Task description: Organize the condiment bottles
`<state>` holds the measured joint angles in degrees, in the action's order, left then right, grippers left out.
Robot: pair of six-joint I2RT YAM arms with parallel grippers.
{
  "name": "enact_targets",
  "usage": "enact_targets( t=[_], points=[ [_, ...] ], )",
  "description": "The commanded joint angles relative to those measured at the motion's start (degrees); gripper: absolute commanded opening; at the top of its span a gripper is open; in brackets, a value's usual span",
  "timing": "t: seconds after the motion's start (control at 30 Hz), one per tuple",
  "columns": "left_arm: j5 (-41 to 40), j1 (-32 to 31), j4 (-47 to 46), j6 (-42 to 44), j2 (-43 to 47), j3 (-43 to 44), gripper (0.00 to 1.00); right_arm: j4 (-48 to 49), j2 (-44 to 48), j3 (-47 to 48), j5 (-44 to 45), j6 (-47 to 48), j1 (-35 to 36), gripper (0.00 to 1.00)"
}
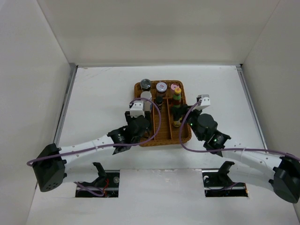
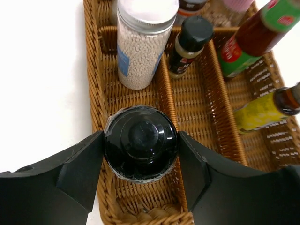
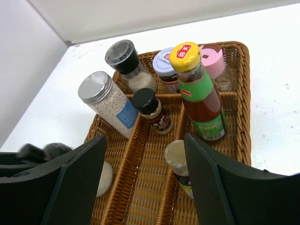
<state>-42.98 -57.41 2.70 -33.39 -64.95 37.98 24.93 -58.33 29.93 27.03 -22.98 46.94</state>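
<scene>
My left gripper [image 2: 140, 137] is shut on a black-capped bottle [image 2: 140, 143], which stands upright at the near end of the left lane of the wicker tray [image 2: 96, 89]. Behind it stands a silver-capped jar of white beads [image 2: 140, 47]. A small black-capped bottle [image 2: 187, 44] occupies the middle lane. In the right lane are a green-labelled sauce bottle with a yellow cap [image 3: 199, 93] and a brown yellow-labelled bottle [image 3: 180, 161]. My right gripper [image 3: 144, 138] hangs open above the middle of the right lane, holding nothing.
Across the tray's far end stand a dark-lidded grinder [image 3: 126, 63], a white-lidded jar [image 3: 166, 65] and a pink-lidded jar [image 3: 215, 61]. White table [image 1: 98, 103] lies all round the tray [image 1: 159, 143]. Enclosure walls rise on the left, right and back.
</scene>
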Motion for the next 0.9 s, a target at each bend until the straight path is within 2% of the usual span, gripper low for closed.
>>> enact_targets(
  t=[0.0, 0.13, 0.2, 0.3, 0.33, 0.43, 0.47, 0.53, 0.57, 0.7, 0.87],
  points=[
    [0.00, 0.15, -8.14, -0.63, -2.10, 0.44, 0.40, 2.93, 1.72, -0.31, 0.83, -0.84, -0.40, 0.74],
    [0.27, 0.32, -9.64, -0.45, -6.59, -0.27, 0.41, 3.20, 3.04, -0.75, 1.18, -0.84, -0.40, 0.74],
    [0.27, 0.32, -10.34, -0.54, -7.82, -0.71, 0.46, 3.20, 3.74, -1.10, 1.80, -0.84, -0.49, 0.74],
    [0.00, 0.32, -10.43, -0.45, -7.21, -1.15, 0.64, 3.90, 4.27, -1.72, 2.24, -0.84, -0.75, 0.79],
    [-0.08, 0.41, -10.35, -0.36, -6.17, -1.32, 0.77, 4.34, 4.36, -1.89, 2.33, -0.84, -0.84, 0.80],
    [-0.70, 0.67, -10.00, -0.10, -2.65, -1.41, 1.00, 4.95, 4.71, -2.33, 2.59, -0.75, -0.93, 0.82],
    [-0.87, 0.94, -9.91, 0.42, -1.25, -1.41, 1.00, 5.13, 4.97, -2.51, 2.85, -0.75, -0.93, 0.83],
    [-1.14, 1.46, -9.91, 1.65, 1.74, -1.06, 1.00, 5.57, 5.41, -2.86, 3.38, -0.75, -0.93, 0.96],
    [-1.66, 1.81, -9.82, 2.27, 3.32, -0.80, 1.00, 5.74, 5.59, -3.04, 3.82, -0.66, -0.93, 1.00],
    [-5.80, 2.52, -9.99, 3.33, 9.65, -1.06, 1.00, 6.01, 6.12, -3.83, 7.94, -0.57, -1.45, 1.00],
    [0.08, 8.66, -11.05, 1.14, 15.02, -4.22, 1.00, 6.97, 8.75, -5.58, 11.46, -0.84, -2.25, 1.00]
  ],
)
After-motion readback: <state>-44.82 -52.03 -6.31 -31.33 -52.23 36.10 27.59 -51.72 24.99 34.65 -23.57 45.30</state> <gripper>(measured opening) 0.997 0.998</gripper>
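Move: The left hand already holds the black-capped bottle over the basket's left compartment; its place on the compartment floor is nearly straight below, 1 cm ahead, 1 cm right and about 10 cm down. The white-bead jar stands some 9 cm ahead and 1 cm right, the small spice bottle 8 cm ahead and 7 cm right. From the empty right hand, that floor place lies about 19 cm left and 2 cm back. Left hand lowers the black-capped bottle about 3.5 cm, releases it, rises some 12; right hand opens, edges right. ##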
